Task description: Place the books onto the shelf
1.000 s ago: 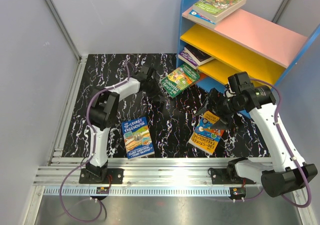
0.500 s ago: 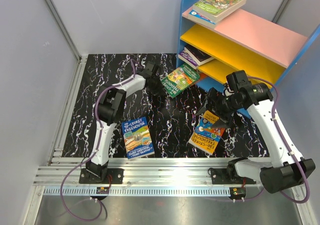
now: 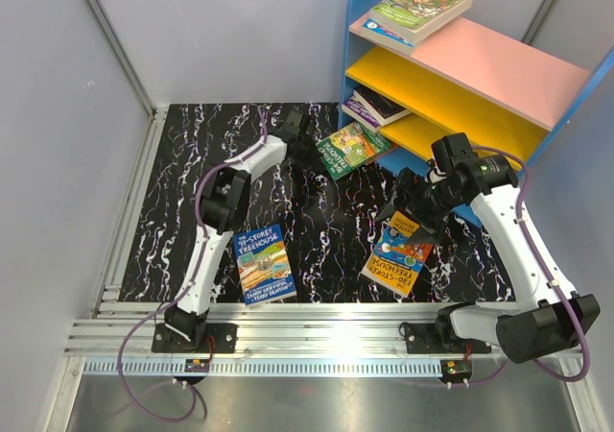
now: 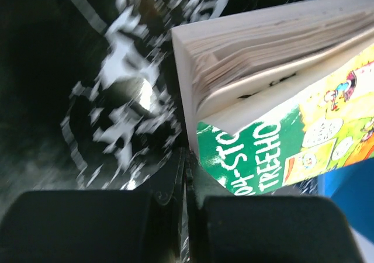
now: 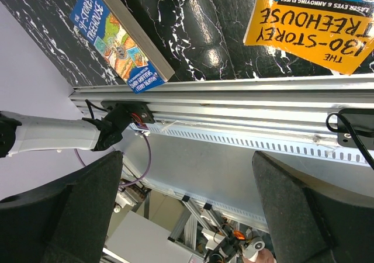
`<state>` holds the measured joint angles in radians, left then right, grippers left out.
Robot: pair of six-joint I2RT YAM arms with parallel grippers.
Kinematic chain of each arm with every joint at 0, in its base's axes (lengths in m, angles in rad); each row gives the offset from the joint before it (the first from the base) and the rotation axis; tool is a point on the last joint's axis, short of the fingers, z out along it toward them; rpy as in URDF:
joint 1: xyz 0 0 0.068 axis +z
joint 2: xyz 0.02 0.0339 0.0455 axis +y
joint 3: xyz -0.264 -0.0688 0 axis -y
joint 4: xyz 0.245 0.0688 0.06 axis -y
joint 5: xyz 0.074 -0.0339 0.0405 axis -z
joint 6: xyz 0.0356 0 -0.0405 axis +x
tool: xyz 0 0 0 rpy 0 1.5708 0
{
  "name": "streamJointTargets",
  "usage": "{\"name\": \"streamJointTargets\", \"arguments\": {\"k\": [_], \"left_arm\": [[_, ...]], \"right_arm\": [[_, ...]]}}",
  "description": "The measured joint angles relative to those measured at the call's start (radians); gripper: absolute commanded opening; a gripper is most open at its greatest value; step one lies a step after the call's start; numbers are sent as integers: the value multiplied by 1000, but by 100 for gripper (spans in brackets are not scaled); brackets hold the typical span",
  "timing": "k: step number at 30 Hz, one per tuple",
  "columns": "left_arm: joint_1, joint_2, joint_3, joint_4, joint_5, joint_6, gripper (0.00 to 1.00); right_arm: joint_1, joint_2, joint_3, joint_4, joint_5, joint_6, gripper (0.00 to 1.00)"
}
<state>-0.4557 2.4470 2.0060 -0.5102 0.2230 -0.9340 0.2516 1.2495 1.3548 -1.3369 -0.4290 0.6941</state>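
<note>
A green book (image 3: 351, 149) (image 4: 280, 152) lies slanted on the black table in front of the shelf (image 3: 480, 62). My left gripper (image 3: 305, 152) (image 4: 186, 158) is shut, its tips pressed against the green book's left corner with nothing between them. An orange book (image 3: 401, 250) (image 5: 312, 23) lies near the right arm; my right gripper (image 3: 405, 204) (image 5: 187, 158) hangs above it, wide open and holding nothing. A blue book (image 3: 263, 263) (image 5: 114, 38) lies at the front left. Two books (image 3: 422, 8) are stacked on the pink top board, and a dark one (image 3: 376, 106) rests on a yellow board.
The black marbled table top (image 3: 192, 163) is boxed in by grey walls (image 3: 58, 115) on the left and back. An aluminium rail (image 3: 317, 331) with both arm bases runs along the near edge. The blue shelf frame stands close behind the right arm.
My left gripper has closed and reached farther back and right, nudging the green book a little toward the shelf. The right arm has barely shifted and stays open.
</note>
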Motion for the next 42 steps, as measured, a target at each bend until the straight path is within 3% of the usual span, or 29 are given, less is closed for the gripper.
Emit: {"name": "streamJointTargets", "arguments": {"k": [9,25,38,42], "left_arm": [[-21,106,182,-18,1,-66,4],[-93,108,206,86,-11,-291,0],[-104,162,325,247,-29,-397,0],[-110,171,292,258,-30,-393,0]], "right_arm": [[-14,11,0,0,0,-10,100],[-36,14,0,0,-2,-32,100],[-50,14,-16,0,-7,-55,100],[-58,14,-16,0,-6,-68,100]]}}
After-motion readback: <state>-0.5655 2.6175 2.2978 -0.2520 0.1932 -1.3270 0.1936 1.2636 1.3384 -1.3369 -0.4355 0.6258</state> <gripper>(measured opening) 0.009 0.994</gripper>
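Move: The green 104-storey book lies flat, half under the lowest bay of the shelf, its middle about 10 cm to the left hand's right and 4 cm ahead, nearly level with the shut fingers, which are at its outer end. The shelf's near left post foot stands roughly 6 cm right and 10 cm ahead. The purple and dark books on the board above lie some 12 cm right, 11 cm ahead and 13 cm higher. From the right hand, the green book is about 31 cm ahead, 11 cm left and 22 cm below. Forward a couple of centimetres at first, then mostly to the right, the left hand pushes with shut fingertips on the green book's outer end towards the shelf's lowest bay. After about 8 cm it climbs steeply while still going right and forward, then dips some 2 cm beside the post; the wrist rolls about 20 degrees, so the fingers point more sideways into the bay. ##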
